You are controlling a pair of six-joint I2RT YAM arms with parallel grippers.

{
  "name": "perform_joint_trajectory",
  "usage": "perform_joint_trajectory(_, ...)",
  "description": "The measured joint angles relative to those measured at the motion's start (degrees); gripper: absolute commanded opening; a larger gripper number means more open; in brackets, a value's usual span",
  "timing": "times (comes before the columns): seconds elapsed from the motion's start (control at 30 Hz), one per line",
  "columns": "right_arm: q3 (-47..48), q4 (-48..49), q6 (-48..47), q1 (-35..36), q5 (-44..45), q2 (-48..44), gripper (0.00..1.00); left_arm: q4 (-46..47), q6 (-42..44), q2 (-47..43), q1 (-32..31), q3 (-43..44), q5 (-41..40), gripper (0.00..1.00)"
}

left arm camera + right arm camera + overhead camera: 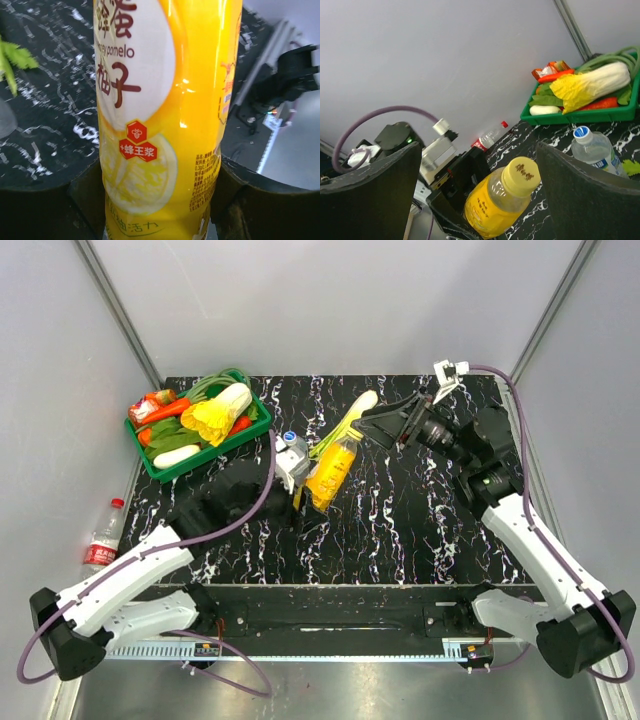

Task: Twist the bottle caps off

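My left gripper [300,492] is shut on the lower body of the orange-yellow juice bottle [331,474] and holds it tilted. In the left wrist view the bottle [165,115] fills the gap between the fingers [250,200]. My right gripper [372,428] is open just beyond the bottle's yellow cap [521,176], which lies ahead of its spread fingers [590,200] without touching them. The clear bottle with the pale blue label [292,456] stands beside the left gripper and also shows in the right wrist view [594,149]. The red-label bottle [103,538] is off the table's left edge.
A green tray [150,462] of vegetables sits at the back left of the black marbled table [420,520]. A long pale green vegetable [352,412] lies behind the juice bottle. Grey walls close in on three sides.
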Motion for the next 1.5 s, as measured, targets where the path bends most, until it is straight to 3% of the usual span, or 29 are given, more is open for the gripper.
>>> perform_joint_trajectory(0.37, 2.1, -10.4, 0.8, -1.4, 2.3, 6.0, 1.00, -8.4, 2.5, 4.6, -14.4, 5.8, -34.8, 0.08)
perform_joint_trajectory(0.73, 2.1, -11.5, 5.5, -3.1, -0.1, 9.4, 0.91, -14.6, 1.9, 16.0, -22.2, 12.5, -57.7, 0.08)
perform_joint_trajectory(1.2, 1.9, -9.3, 10.3, -3.8, -2.7, 11.9, 0.71, -17.3, 1.4, 19.3, -24.1, 14.5, -63.4, 0.08)
perform_joint_trajectory(1.37, 1.7, -8.2, 11.6, -4.3, -3.7, 12.6, 0.52, -17.3, 1.0, 19.4, -24.5, 14.5, -64.4, 0.08)
perform_joint_trajectory(1.5, 1.6, -8.1, 12.1, -4.5, -4.0, 13.6, 0.30, -17.5, 0.7, 19.4, -24.6, 14.5, -65.1, 0.08)
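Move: The yellow bottle's cap is the goal: it lies roughly 6 cm below the open right fingers, about 3 cm farther out and 2 cm to their left. The left hand still grips the bottle's body, with the cap about 5 cm ahead, 3 cm to its right and 11 cm above. The clear water bottle stands some 12 cm ahead of the left hand, 7 cm left and 16 cm lower; the celery is about 25 cm ahead, 4 cm right and 23 cm lower. The right fingers, wide open at first, come to the yellow bottle's cap and close in on both its sides: the hand goes some 9 cm down and 6 cm forward, tipping downward nearly 30 degrees, then narrows to under half open. The left hand keeps its grip on the bottle and swings it about 50 degrees, its fingers turning counter-clockwise from pointing right to forward, while it shifts some 5 cm forward, slightly down and left. ##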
